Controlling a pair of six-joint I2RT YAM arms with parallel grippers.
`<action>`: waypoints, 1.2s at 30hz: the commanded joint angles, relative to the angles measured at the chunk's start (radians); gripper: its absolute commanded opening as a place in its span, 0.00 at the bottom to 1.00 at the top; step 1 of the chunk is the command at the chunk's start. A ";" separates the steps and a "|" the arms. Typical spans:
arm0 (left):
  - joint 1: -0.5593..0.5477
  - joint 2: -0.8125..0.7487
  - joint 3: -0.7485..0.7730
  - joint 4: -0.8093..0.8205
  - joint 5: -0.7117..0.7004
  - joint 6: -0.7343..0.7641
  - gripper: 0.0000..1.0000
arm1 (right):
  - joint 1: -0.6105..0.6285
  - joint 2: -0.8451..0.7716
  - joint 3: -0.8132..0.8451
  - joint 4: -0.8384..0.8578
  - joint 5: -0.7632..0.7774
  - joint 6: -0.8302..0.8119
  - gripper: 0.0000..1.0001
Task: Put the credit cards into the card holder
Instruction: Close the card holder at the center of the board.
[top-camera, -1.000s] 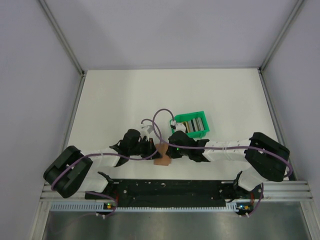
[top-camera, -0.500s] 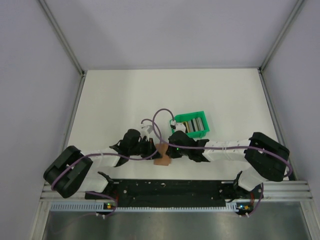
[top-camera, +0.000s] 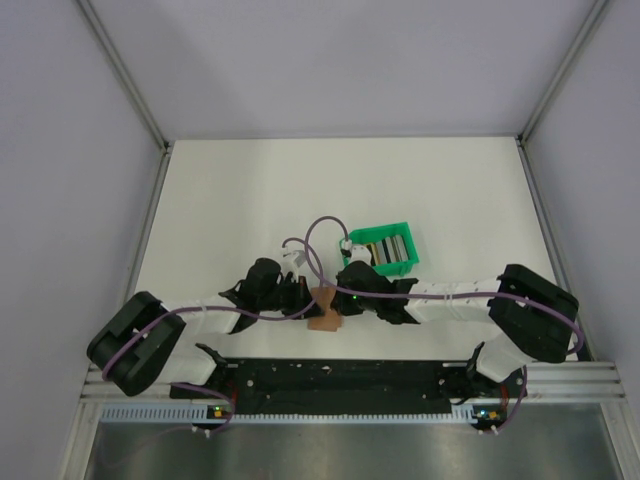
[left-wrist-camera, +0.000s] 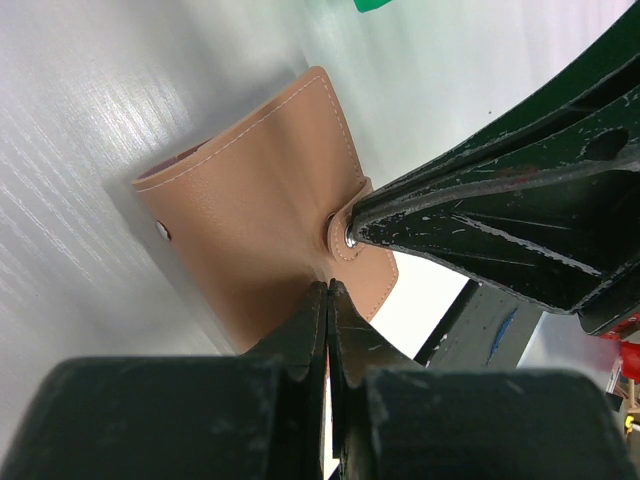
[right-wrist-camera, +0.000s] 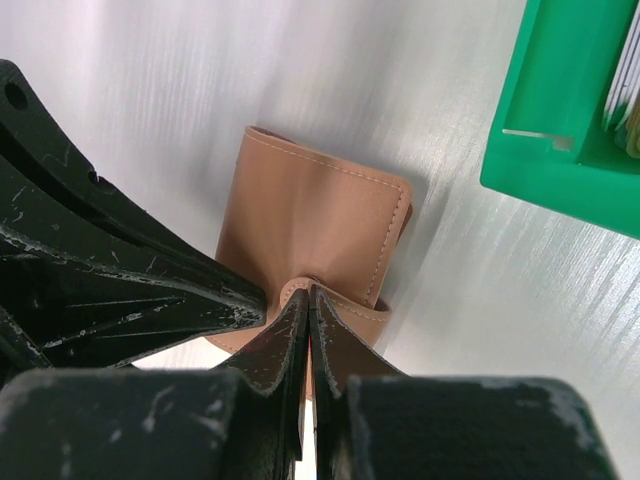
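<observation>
The tan card holder (top-camera: 323, 310) lies near the front of the table, between both grippers. My left gripper (left-wrist-camera: 328, 292) is shut, resting on the face of the card holder (left-wrist-camera: 255, 210). My right gripper (right-wrist-camera: 308, 294) is shut on the snap strap of the card holder (right-wrist-camera: 320, 215). In the left wrist view the right gripper's fingers (left-wrist-camera: 480, 215) reach in from the right and end at the snap. The credit cards (top-camera: 387, 247) stand on edge in a green tray (top-camera: 397, 268) just behind and to the right. Only their edges (right-wrist-camera: 628, 85) show in the right wrist view.
The green tray (right-wrist-camera: 560, 130) sits close behind the right gripper. The left gripper's fingers (right-wrist-camera: 120, 260) fill the left of the right wrist view. Purple cables (top-camera: 318, 240) loop above both wrists. White walls with metal posts (top-camera: 155, 150) enclose the table.
</observation>
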 joint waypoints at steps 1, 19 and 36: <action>0.001 0.026 -0.027 -0.024 -0.051 0.031 0.00 | -0.004 0.009 0.026 0.008 0.032 0.005 0.01; 0.001 -0.245 -0.090 -0.102 -0.158 -0.137 0.46 | -0.054 -0.128 0.050 -0.099 0.032 -0.078 0.12; 0.000 -0.270 -0.099 -0.186 -0.186 -0.129 0.70 | -0.059 -0.225 -0.151 -0.010 -0.023 0.063 0.23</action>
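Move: The strap of the card holder lies right under my right fingertips, about 1 cm below. The holder's middle is some 2 cm to that hand's left and 1 cm farther out, and the green card box stands roughly 13 cm ahead and 10 cm to its right. My left hand's shut fingers are on the holder, its middle about 1 cm ahead, 1 cm below and straight ahead sideways; the strap is about 3 cm to that hand's right and 1 cm ahead. After a brief hold on the leather I let both hands come off the card holder. My right hand lifts off the strap, hops up over 4 cm and swings right about 5.5 cm, sinking back low beside the holder with its fingers slightly parted; my left hand opens wide, arcs up and left some 3.5 cm, turns a little counter-clockwise and drops low again. ##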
